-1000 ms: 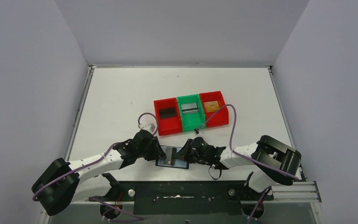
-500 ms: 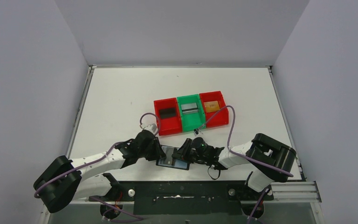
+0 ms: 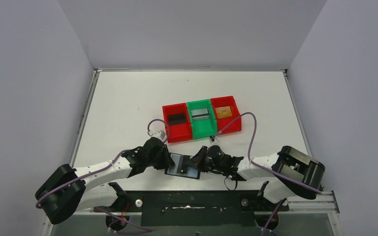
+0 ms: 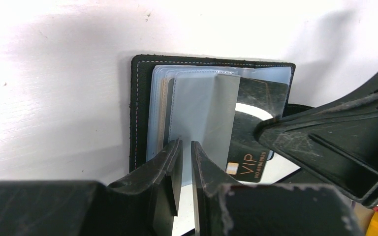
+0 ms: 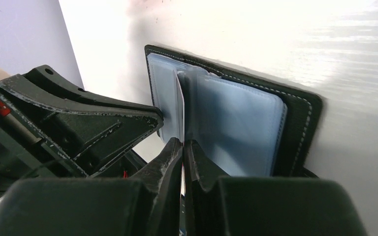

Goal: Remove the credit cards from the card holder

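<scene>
The black card holder [image 3: 181, 166] lies open near the table's front edge, between my two grippers. In the left wrist view its bluish-grey sleeves [image 4: 202, 103] fan upward. My left gripper [image 4: 186, 143] is shut on the lower edge of one sleeve. A black credit card marked VIP [image 4: 248, 164] sticks out of that sleeve. My right gripper [image 5: 183, 142] comes in from the other side and is shut on that card's thin edge. In the top view the left gripper [image 3: 171, 162] and right gripper [image 3: 198, 160] face each other across the holder.
Behind the holder stands a row of three bins. The left red bin [image 3: 170, 129] holds a black card, the green bin [image 3: 203, 129] a silver-grey card [image 3: 200, 113] and the right red bin [image 3: 230, 126] a gold card [image 3: 222, 112]. Purple cables loop over both arms.
My right gripper opened briefly and shut again at the holder, and its arm swung out to the right. My left gripper's jaws closed in further on the sleeve.
</scene>
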Controlling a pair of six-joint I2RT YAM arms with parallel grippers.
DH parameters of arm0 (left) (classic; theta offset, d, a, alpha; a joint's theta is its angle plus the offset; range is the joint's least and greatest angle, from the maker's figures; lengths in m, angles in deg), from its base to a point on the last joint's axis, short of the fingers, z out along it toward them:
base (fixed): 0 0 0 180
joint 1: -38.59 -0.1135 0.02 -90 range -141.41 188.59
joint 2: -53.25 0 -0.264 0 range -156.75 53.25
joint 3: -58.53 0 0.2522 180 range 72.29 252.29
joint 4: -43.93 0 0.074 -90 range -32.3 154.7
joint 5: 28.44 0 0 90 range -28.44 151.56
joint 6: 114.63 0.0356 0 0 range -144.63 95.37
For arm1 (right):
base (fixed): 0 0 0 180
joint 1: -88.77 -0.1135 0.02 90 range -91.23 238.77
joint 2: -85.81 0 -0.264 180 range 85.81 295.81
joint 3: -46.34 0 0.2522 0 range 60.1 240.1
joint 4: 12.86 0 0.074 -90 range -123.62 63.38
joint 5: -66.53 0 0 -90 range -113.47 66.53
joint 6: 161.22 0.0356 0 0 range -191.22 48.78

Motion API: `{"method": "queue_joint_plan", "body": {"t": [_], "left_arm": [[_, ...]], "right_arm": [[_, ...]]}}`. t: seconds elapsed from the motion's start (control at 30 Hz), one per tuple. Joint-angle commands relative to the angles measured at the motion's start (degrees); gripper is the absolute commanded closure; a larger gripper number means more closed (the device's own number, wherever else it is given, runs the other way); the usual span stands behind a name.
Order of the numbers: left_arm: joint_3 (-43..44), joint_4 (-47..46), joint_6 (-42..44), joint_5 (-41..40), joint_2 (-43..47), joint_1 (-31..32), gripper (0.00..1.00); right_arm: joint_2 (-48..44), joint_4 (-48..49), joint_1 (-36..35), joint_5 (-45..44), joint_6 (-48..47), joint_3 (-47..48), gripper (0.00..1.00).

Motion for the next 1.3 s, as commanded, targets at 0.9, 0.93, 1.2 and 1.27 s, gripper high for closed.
{"method": "queue_joint_plan", "body": {"t": [0.9, 0.93, 1.2, 1.27], "left_arm": [[4.05, 10.74, 2.22, -4.25, 3.79, 0.25, 0.72], [4.69, 11.36, 2.42, -4.49, 3.97, 0.29, 0.7], [10.51, 18.49, 6.83, -6.86, 7.54, -1.24, 0.4], [11.63, 20.22, 7.97, -6.8, 8.68, -3.12, 0.35]], "right_arm": [[-17.9, -8.16, 0.89, -8.99, -11.31, -1.89, 1.0], [-19.14, -8.56, 0.87, -9.37, -12.04, -2.11, 1.0], [-30.44, -12.11, 0.86, -15.64, -25.61, -1.4, 1.0], [-32.08, -12.79, 0.82, -16.5, -31.76, -0.06, 1.0]]}}
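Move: Between the right fingers, the black VIP card is already pinched by its outer edge, its middle some 2 cm to their left and about 1 cm lower, its inner part still under the sleeve. The open card holder's middle is about 5 cm left, 1 cm back and 2 cm down. The left red tray's middle lies some 20 cm ahead and 7 cm left, the green one about 21 cm ahead and 4 cm right. From the left hand, the holder's middle is about 4 cm right and 1 cm ahead, the card 6 cm right. Keeping its pinch on the card, the right hand draws it about 1.5 cm right out of the sleeve, pauses, then lifts it some 8 cm, still edging right and slightly forward, fingers tipping up about 25 degrees. The left hand first keeps still on the left-hand sleeves, then drags left about 1.5 cm, opens its fingers and rises 3 cm clear. ##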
